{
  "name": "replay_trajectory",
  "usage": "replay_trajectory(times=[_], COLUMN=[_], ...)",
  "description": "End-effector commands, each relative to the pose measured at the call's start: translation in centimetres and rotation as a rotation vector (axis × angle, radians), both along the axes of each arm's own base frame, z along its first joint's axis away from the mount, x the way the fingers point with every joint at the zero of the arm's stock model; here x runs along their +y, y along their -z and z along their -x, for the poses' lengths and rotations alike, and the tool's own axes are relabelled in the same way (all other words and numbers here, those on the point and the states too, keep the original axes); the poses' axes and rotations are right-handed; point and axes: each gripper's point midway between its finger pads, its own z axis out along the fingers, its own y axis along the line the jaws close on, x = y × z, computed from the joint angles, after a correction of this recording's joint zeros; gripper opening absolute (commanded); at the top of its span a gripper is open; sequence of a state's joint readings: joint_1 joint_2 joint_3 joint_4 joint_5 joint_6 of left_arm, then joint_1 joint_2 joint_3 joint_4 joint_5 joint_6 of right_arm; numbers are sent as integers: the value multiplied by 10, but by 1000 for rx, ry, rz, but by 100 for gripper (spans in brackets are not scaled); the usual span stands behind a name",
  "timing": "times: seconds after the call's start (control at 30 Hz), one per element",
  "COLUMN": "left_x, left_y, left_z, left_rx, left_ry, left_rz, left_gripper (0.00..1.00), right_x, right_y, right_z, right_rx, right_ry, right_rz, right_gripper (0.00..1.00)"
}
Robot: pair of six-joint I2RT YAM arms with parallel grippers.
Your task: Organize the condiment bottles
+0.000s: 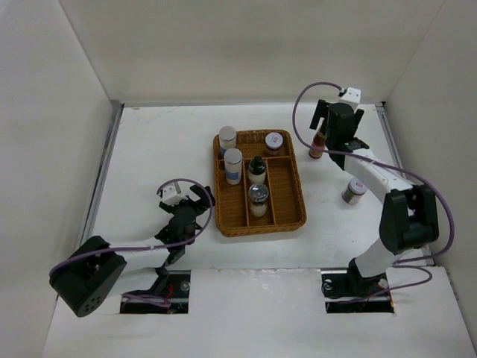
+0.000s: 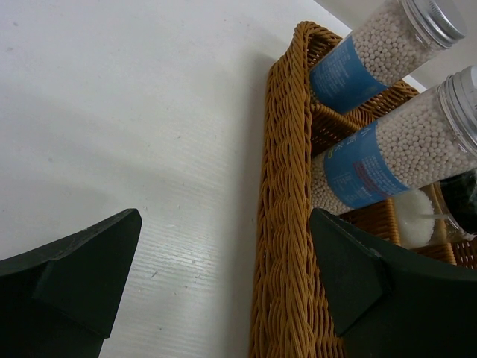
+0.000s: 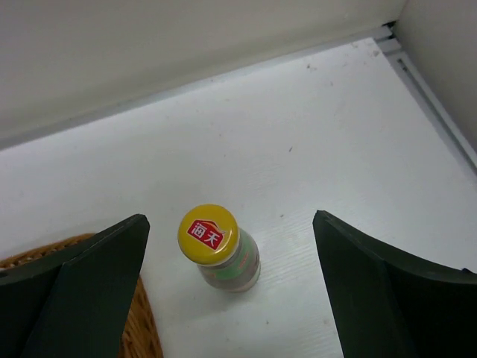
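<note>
The brown wicker tray [image 1: 297, 195] holds two white blue-labelled bottles [image 1: 227, 139] [image 1: 233, 165], a red-white-lidded jar [image 1: 274, 142], a black-capped bottle [image 1: 257, 169] and a grey-lidded shaker [image 1: 258, 200]. A slim yellow-capped bottle [image 3: 209, 236] stands upright on the table right of the tray [image 3: 141, 335], below my open right gripper [image 3: 231, 250], apart from both fingers. Seen from above, that bottle [image 1: 317, 144] is partly covered by the right gripper [image 1: 324, 133]. My left gripper [image 2: 223, 253] is open, just outside the tray's left rim [image 2: 287, 224], beside the two blue-labelled bottles [image 2: 358, 63] [image 2: 380, 160].
Another grey-lidded shaker [image 1: 354, 190] stands on the table right of the tray, close to the right arm's forearm [image 1: 373, 171]. White walls close the table at the back and both sides. The left gripper [image 1: 195, 206] sits low at the tray's near-left side.
</note>
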State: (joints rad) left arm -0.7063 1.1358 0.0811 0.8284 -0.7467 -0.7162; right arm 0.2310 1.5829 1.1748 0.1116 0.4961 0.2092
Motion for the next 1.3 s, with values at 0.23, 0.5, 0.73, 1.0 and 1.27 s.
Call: replay_trajectory(times=[0.23, 0.5, 0.73, 1.0, 1.27], left_x=[-8, -10, -11, -11, -11], left_y=[-22, -18, -20, -24, -25], left_z=[-11, -13, -12, -12, -11], left_rx=[-57, -46, -50, -62, -66], left_ry=[-1, 4, 11, 16, 17], left_rz=[65, 57, 62, 75, 78], left_gripper=[100, 100, 100, 100, 100], right_x=[11, 4, 30, 117, 165], right_y=[11, -24, -104, -108, -67], right_z=[-32, -24, 35, 81, 83], right_rx=[-11, -130, -291, -307, -231], right_ry=[-54, 7, -43, -272, -374], right_rz=[4, 67, 53, -47, -84], right_gripper=[72, 38, 38, 39, 39])
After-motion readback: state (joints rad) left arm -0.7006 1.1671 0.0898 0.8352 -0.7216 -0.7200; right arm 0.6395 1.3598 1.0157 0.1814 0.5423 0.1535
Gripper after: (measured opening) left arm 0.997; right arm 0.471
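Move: The sauce bottle stands just beneath the open right hand, about 2 cm ahead, 1 cm to its left, its middle some 9 cm lower. The pale-lidded jar in the basket is 18 cm left and 2 cm ahead; the basket's centre lies about 22 cm left and 9 cm back. The grey-lidded jar stands 14 cm back and 11 cm right. From the left hand, the sauce bottle is roughly 48 cm right and 18 cm ahead. Down about 5 cm and slightly forward, the right hand sinks around the sauce bottle and pinches it below its yellow cap. It then lifts the bottle some 14 cm while sweeping back and left, turning about 20 degrees counter-clockwise, and starts to sink again over the basket behind the pale-lidded jar, having carried it about 15 cm left with the grip kept. ##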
